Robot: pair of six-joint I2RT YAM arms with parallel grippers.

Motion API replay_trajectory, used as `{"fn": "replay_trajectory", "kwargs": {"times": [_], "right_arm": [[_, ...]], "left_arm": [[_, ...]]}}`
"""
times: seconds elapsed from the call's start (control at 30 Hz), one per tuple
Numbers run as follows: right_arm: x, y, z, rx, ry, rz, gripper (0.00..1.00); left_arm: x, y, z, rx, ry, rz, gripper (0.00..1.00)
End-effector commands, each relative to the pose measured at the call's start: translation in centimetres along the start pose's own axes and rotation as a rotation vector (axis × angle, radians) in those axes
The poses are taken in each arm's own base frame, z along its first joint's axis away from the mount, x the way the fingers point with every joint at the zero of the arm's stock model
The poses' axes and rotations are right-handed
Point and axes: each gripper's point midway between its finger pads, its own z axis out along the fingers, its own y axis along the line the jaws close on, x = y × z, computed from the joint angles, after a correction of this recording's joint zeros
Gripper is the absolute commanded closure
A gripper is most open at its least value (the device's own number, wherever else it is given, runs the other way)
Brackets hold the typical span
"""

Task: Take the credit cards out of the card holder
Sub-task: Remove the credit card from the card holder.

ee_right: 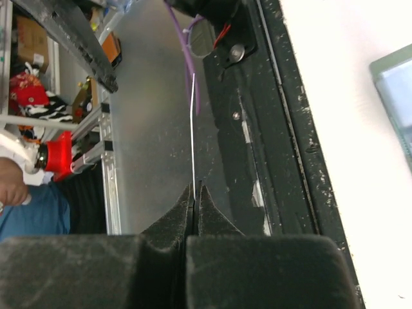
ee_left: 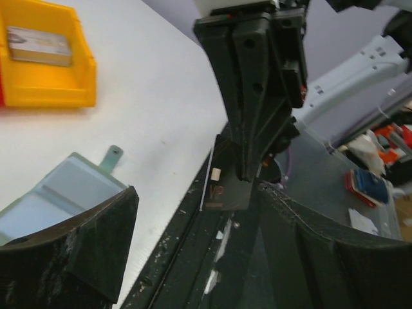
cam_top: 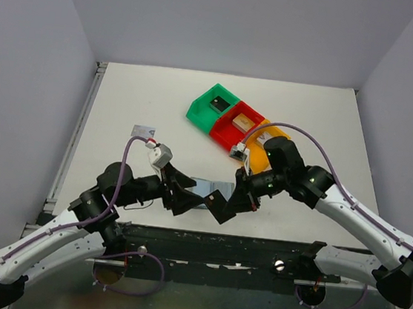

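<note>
A black credit card (ee_left: 228,183) hangs near the table's dark front rail, and my right gripper (ee_left: 251,170) is shut on its upper part. In the right wrist view the card (ee_right: 193,129) shows edge-on as a thin pale line between the shut pads (ee_right: 194,193). My left gripper (ee_left: 199,248) stands open just to the left of the card, touching nothing. The grey-blue card holder (cam_top: 210,186) lies flat on the table behind both grippers; its panel (ee_left: 61,193) shows beside my left finger. From above, the card (cam_top: 219,205) sits between the left gripper (cam_top: 189,196) and right gripper (cam_top: 240,198).
Green bin (cam_top: 214,105), red bin (cam_top: 237,126) and orange bin (cam_top: 263,150) stand in a row at the back right, each with a small block inside. A small pale rectangular piece (cam_top: 144,130) lies at the back left. The black front rail (ee_right: 257,129) runs near the grippers.
</note>
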Motion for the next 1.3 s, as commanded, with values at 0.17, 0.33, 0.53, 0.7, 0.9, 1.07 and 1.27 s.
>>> {"fn": "replay_trajectory", "kwargs": {"times": [0.17,0.33,0.53,0.7,0.9,1.07,1.27], "right_arm": [[0.7,2.8,0.2,-0.104,0.062,-0.052,1.00],[0.3,2.9,0.3,-0.095,0.061,-0.064,1.00],[-0.1,3.0,0.4,-0.087,0.067,-0.075,1.00],[-0.4,3.2,0.3,-0.086,0.071,-0.093,1.00],[-0.4,3.2,0.2,-0.078,0.074,-0.098,0.99],[-0.4,2.9,0.2,-0.055,0.069,-0.098,0.85],[-3.3,0.4,-0.7,0.166,-0.116,-0.086,0.47]], "left_arm": [[0.3,-4.9,0.2,0.297,0.065,0.032,0.31],[1.1,-5.2,0.3,0.328,0.103,0.018,0.51],[1.7,-5.0,0.6,0.335,0.131,0.008,0.69],[2.3,-4.7,0.8,0.328,0.155,-0.005,0.69],[2.6,-4.7,0.9,0.337,0.157,-0.019,0.84],[2.5,-4.9,0.7,0.347,0.146,-0.023,1.00],[1.0,-2.9,0.7,0.220,-0.006,-0.064,1.00]]}}
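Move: The black card stands in my right fingertips, its middle some 6 cm to the right of my open left hand, 3 cm back and about 1 cm lower. Those right fingertips are about 10 cm to my left hand's right and 2 cm back; the card holder lies 8 cm ahead, 7 cm right and about 25 cm below. From my right hand, the card's middle is 4 cm left, 1 cm back and 2 cm below. I bring my left hand back about 4 cm and right 3 cm to the card's free edge, turning some 20 degrees clockwise, and shut its fingers on that edge. My right hand keeps its pinch while drifting back 2 cm and slightly up; once the left has closed, I open it about halfway and it starts forward. ##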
